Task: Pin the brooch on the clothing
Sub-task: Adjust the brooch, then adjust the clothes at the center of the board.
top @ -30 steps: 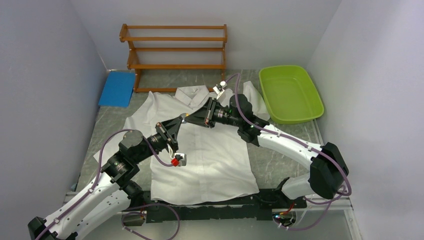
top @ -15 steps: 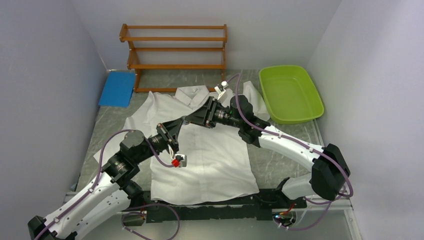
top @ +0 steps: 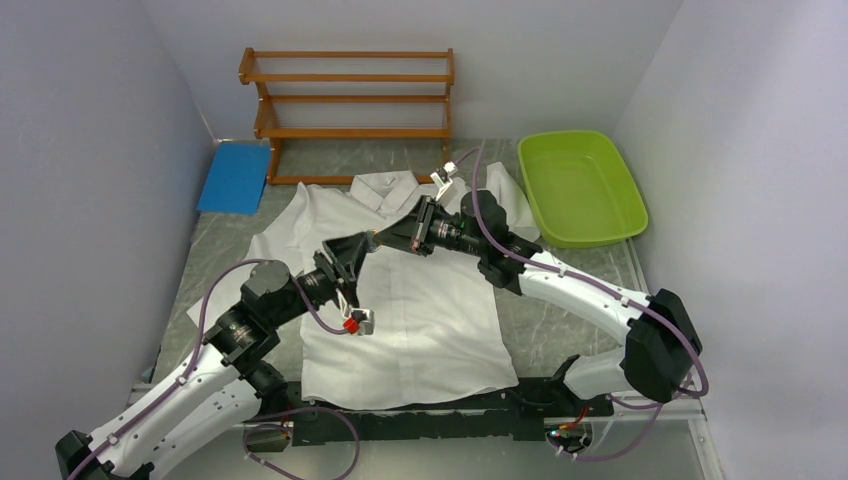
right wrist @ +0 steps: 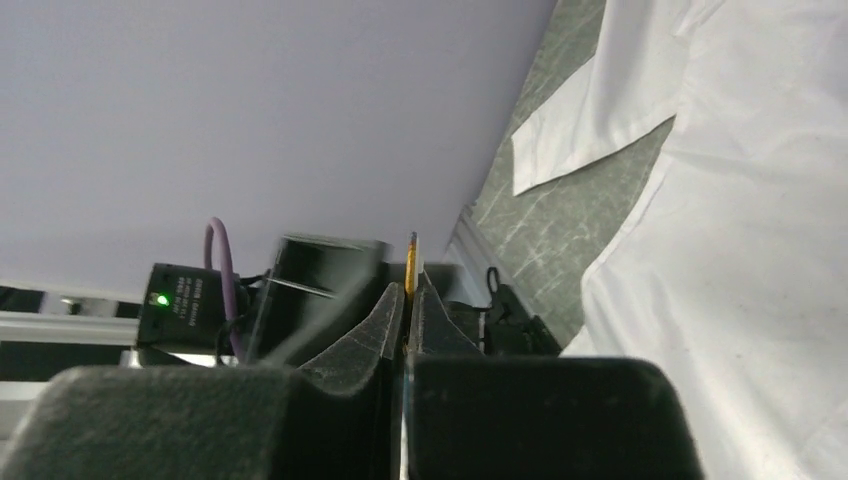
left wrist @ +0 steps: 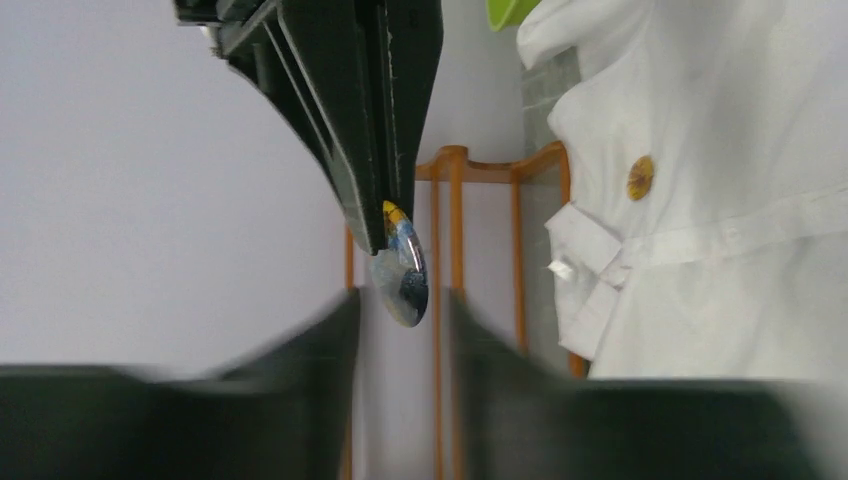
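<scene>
The clothing, a white collared shirt (top: 420, 320), lies flat on the table. Above its chest my two grippers meet tip to tip. My right gripper (top: 385, 238) is shut on the brooch (left wrist: 400, 275), a small round disc with a silvery back and a yellow rim, seen edge-on (right wrist: 410, 262) in the right wrist view. My left gripper (left wrist: 403, 305) faces it with its jaws slightly apart and blurred; the brooch's edge is still between their tips, but they no longer grip it. A small round yellow disc (left wrist: 640, 177) sits on the shirt (left wrist: 720, 280) near the collar.
A wooden rack (top: 350, 100) stands at the back. A blue pad (top: 233, 177) lies at the back left and a green tub (top: 582, 185) at the back right. Grey walls close in on both sides.
My left gripper's jaws have parted a little and it has shifted slightly. The right gripper still holds the brooch above the shirt. Both arms have barely moved.
</scene>
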{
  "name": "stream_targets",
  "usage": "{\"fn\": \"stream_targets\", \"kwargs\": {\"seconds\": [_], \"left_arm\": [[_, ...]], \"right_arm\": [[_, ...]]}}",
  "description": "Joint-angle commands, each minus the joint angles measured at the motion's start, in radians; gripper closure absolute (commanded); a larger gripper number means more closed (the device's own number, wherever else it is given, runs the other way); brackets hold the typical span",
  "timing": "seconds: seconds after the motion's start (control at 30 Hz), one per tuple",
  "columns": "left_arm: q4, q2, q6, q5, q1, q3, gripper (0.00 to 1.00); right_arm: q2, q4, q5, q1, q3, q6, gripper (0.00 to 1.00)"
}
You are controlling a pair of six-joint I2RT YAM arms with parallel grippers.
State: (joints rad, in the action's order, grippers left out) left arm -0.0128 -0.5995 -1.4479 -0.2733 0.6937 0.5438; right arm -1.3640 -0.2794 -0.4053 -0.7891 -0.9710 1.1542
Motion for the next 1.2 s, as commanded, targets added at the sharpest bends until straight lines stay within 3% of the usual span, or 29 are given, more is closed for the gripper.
{"fn": "stream_targets", "kwargs": {"seconds": [0.0, 0.03, 0.2, 0.37, 0.53, 0.63, 0.73, 0.9, 1.17], "left_arm": [[-0.028, -0.006, 0.151, -0.021, 0.005, 0.049, 0.07], [-0.044, -0.004, 0.212, -0.033, 0.005, 0.060, 0.02], [-0.154, -0.043, 0.608, -0.126, 0.005, 0.122, 0.01], [-0.081, -0.109, 1.137, -0.147, 0.005, 0.065, 0.01], [0.040, -0.196, 1.635, 0.082, 0.004, -0.023, 0.01], [-0.025, -0.275, 1.899, 0.317, 0.004, -0.010, 0.01], [-0.104, -0.384, 2.014, 0.389, 0.002, 0.056, 0.01], [-0.221, -0.665, 2.010, 0.275, -0.002, 0.262, 0.01], [-0.422, -1.024, 2.114, 0.272, 0.000, 0.519, 0.01]], "right_arm": [[0.035, 0.068, 0.002, 0.002, -0.056, -0.170, 1.00], [0.033, 0.108, 0.005, 0.004, -0.072, -0.217, 1.00], [0.067, 0.289, 0.080, 0.054, -0.079, -0.416, 1.00], [0.158, 0.356, 0.152, 0.175, 0.026, -0.546, 1.00], [0.246, 0.372, 0.218, 0.264, 0.121, -0.733, 1.00], [0.280, 0.395, 0.210, 0.303, 0.150, -0.819, 1.00], [0.298, 0.443, 0.185, 0.338, 0.152, -0.859, 1.00], [0.260, 0.560, 0.095, 0.416, 0.106, -0.826, 1.00], [0.254, 0.473, -0.046, 0.458, 0.179, -0.782, 1.00]]}}
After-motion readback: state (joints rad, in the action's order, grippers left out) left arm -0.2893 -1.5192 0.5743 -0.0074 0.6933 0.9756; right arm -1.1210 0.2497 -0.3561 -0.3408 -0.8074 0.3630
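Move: The brooch is already pinched in my right fingertips, about 2 cm to that hand's left, and sits about 1 cm ahead and 1 cm right of my left hand. The shirt's right chest lies roughly 10 cm ahead, 18 cm right and 28 cm below my left hand; from my right hand it is 10 cm ahead, 16 cm right and as far below. The gold brooch on the shirt is some 15 cm ahead and 10 cm right of my left hand. I open my left fingers wide to leave the brooch in my right hand's shut grip, then swing the left down about 19 cm, easing back before going forward and right, its wrist turning to point steeply down over the button strip. My right hand carries the brooch some 20 cm right, 12 cm down and a little forward, tipping its fingers downward. ##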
